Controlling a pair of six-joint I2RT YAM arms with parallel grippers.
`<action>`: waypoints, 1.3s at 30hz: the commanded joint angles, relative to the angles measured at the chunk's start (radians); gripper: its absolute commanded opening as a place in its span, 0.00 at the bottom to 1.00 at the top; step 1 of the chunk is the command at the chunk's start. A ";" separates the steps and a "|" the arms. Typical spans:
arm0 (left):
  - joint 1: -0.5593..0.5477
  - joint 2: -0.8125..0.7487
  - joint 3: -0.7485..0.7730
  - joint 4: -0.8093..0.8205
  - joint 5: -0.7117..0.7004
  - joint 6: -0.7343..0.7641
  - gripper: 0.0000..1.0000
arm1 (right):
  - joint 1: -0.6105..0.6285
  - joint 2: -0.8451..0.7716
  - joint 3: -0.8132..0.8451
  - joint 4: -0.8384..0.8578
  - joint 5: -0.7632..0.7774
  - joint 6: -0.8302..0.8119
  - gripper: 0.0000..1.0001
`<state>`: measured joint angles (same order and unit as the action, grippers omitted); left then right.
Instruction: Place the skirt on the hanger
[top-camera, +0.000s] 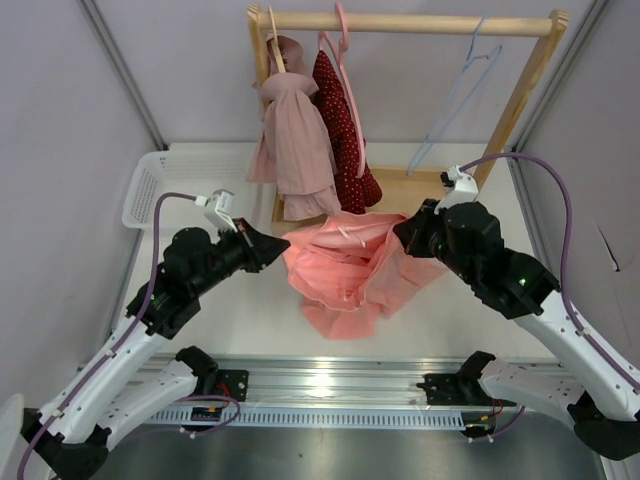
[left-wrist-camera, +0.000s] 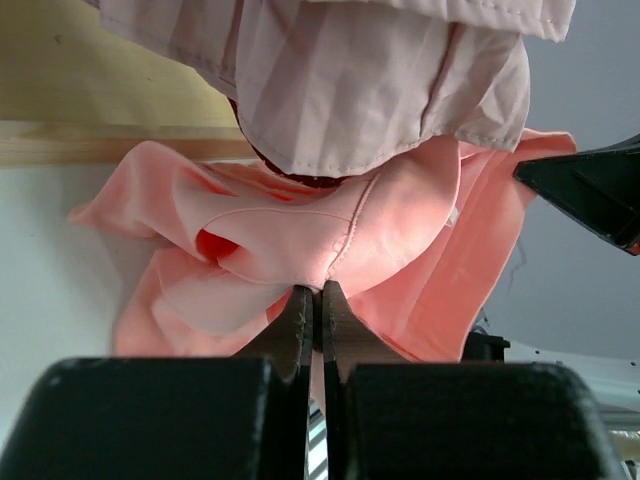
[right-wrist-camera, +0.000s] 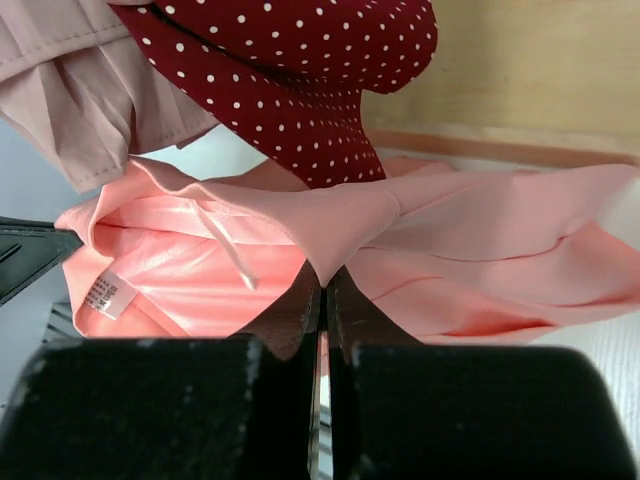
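The salmon-coral skirt (top-camera: 345, 265) hangs bunched between both arms just in front of the wooden rack. My left gripper (top-camera: 283, 250) is shut on its left edge; in the left wrist view the fingertips (left-wrist-camera: 298, 305) pinch a fold of the skirt (left-wrist-camera: 400, 230). My right gripper (top-camera: 400, 232) is shut on its right edge, and the right wrist view shows the skirt (right-wrist-camera: 480, 240) nipped between the tips of the gripper (right-wrist-camera: 325, 282). The light-blue wire hanger (top-camera: 462, 90) hangs bare from the rail's right part, above and behind the right gripper.
A wooden rack (top-camera: 400, 22) stands at the back. It holds a pale dusty-pink garment (top-camera: 295, 140) and a dark red dotted garment (top-camera: 345, 130) on the left, with a pink plastic hanger (top-camera: 343, 35). A white basket (top-camera: 150, 185) sits at the left.
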<state>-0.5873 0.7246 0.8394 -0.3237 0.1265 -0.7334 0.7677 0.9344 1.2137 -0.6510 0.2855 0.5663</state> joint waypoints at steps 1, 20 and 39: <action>-0.008 -0.022 -0.078 0.021 -0.048 -0.056 0.00 | -0.008 0.018 0.014 -0.042 -0.048 -0.077 0.00; -0.210 0.065 -0.476 0.374 -0.248 -0.189 0.00 | 0.191 -0.040 -0.553 0.145 -0.066 0.176 0.00; -0.278 0.148 -0.208 0.218 -0.151 0.238 0.66 | 0.209 0.060 -0.513 0.160 -0.035 0.149 0.00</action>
<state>-0.8253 0.8165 0.5232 -0.1337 -0.1127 -0.6910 0.9741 0.9905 0.6537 -0.5102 0.2256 0.7269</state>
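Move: The skirt already hangs stretched between both shut hands, above the clear table patch in front of the rack base: about 14 cm right of the left hand and 27 cm down; 5 cm left of the right hand, level fore-and-aft, and 30 cm down. The rack base's middle is some 22 cm ahead of either hand, 17 cm right of the left hand. The dotted garment hangs about 15 cm ahead and 9 cm left of the right hand, at about its height. The skirt is lowered quickly onto the table, the left hand sinking some 19 cm and slightly back while the right goes down about 23 cm and back 8, fingers tipping downward. The left fingers then open wide, let go, and lift about 5 cm, drifting right at the end; the right keeps its pinch and stays low. ##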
